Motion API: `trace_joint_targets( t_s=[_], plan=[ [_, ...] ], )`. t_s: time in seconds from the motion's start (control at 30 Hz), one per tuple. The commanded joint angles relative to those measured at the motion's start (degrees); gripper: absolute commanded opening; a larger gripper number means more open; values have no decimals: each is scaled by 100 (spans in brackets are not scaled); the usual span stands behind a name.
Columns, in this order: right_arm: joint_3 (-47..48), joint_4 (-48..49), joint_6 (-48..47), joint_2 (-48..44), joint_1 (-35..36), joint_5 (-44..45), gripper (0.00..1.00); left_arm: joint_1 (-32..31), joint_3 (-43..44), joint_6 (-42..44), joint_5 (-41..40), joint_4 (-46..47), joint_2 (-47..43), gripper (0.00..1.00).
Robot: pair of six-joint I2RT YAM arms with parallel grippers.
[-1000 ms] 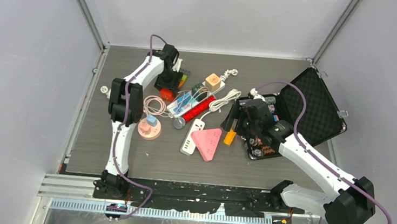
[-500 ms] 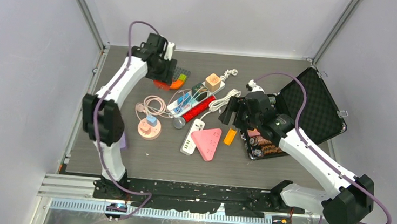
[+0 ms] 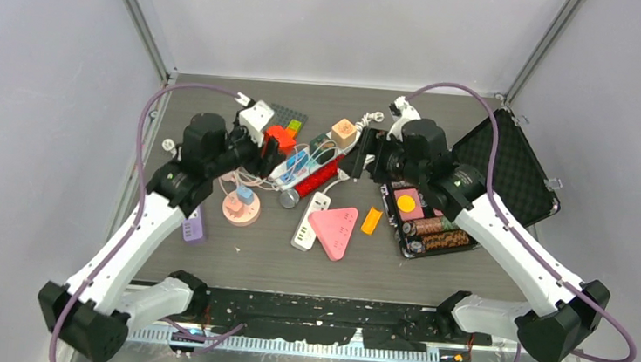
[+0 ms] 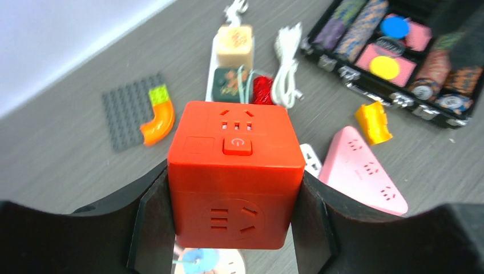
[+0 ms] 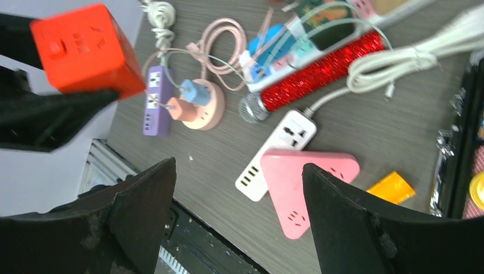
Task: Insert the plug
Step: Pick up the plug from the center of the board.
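Observation:
My left gripper (image 4: 234, 220) is shut on a red cube socket (image 4: 235, 165), its fingers (image 4: 149, 222) pressing the cube's two sides. The cube hangs above the table's left part (image 3: 281, 138), its button face up and a socket face toward the camera. My right gripper (image 5: 240, 200) stands open and empty in the air, left of the black case (image 3: 370, 157). A bundled white cable with a plug end (image 3: 362, 162) lies under it, also in the right wrist view (image 5: 411, 57). Which item is the task's plug I cannot tell.
On the table lie a pink triangular strip (image 3: 335, 228), a white strip (image 3: 311, 220), a purple strip (image 3: 193, 222), a round pink socket with small plugs in it (image 3: 240, 209), a red glitter microphone (image 3: 317, 176) and an orange piece (image 3: 371, 220). An open case of chips (image 3: 510, 176) stands right.
My left arm has swung from the back of the table toward the middle, lifting the red cube. The right gripper left the case, moved back-left and opened slightly wider.

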Motion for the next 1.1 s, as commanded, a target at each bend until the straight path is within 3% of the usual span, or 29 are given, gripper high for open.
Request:
trace_joint_targets(
  t_s=[0.0,0.27,0.5,0.73,0.87,1.07],
  plan=[
    [828,-34,-457,212,187,-300,86,-223,-537,656,638,1748,-805,0],
    [1659,-80,-1258,573,326,-563,89,-253,-559,752,1948,2099,-1124,0],
    [1439,825,-3200,304,327,-3004,89,-250,103,335,3235,1277,-970,0],
    [1440,641,-4719,145,329,-4212,89,-249,741,175,4402,61,-843,0],
    [1495,638,-4807,159,347,-4841,88,-250,1004,149,4783,-460,-709,0],
    [1577,855,-4567,151,508,-5199,87,-250,1013,-247,4871,-399,-666,1]
  ],
)
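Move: Held already in the left fingers, the red plug cube is bound for the open right gripper, some 21 cm to the left hand's right, 4 cm back and about level. From the right hand the cube lies about 21 cm left and 4 cm ahead. Some 25 cm below, the red microphone is 10 cm ahead and 9 cm left of the right hand; the pink triangular strip is 3 cm back and 3 cm left. Drawing back about 15 cm, rising 10 and shifting rightward, the left hand keeps its grip on the cube and swings some 45 degrees clockwise to present it. The empty right hand first rises and goes left, then also draws back, about 10 cm each way or a little less leftward, turning counter-clockwise and levelling its wide-open fingers to face the cube. ##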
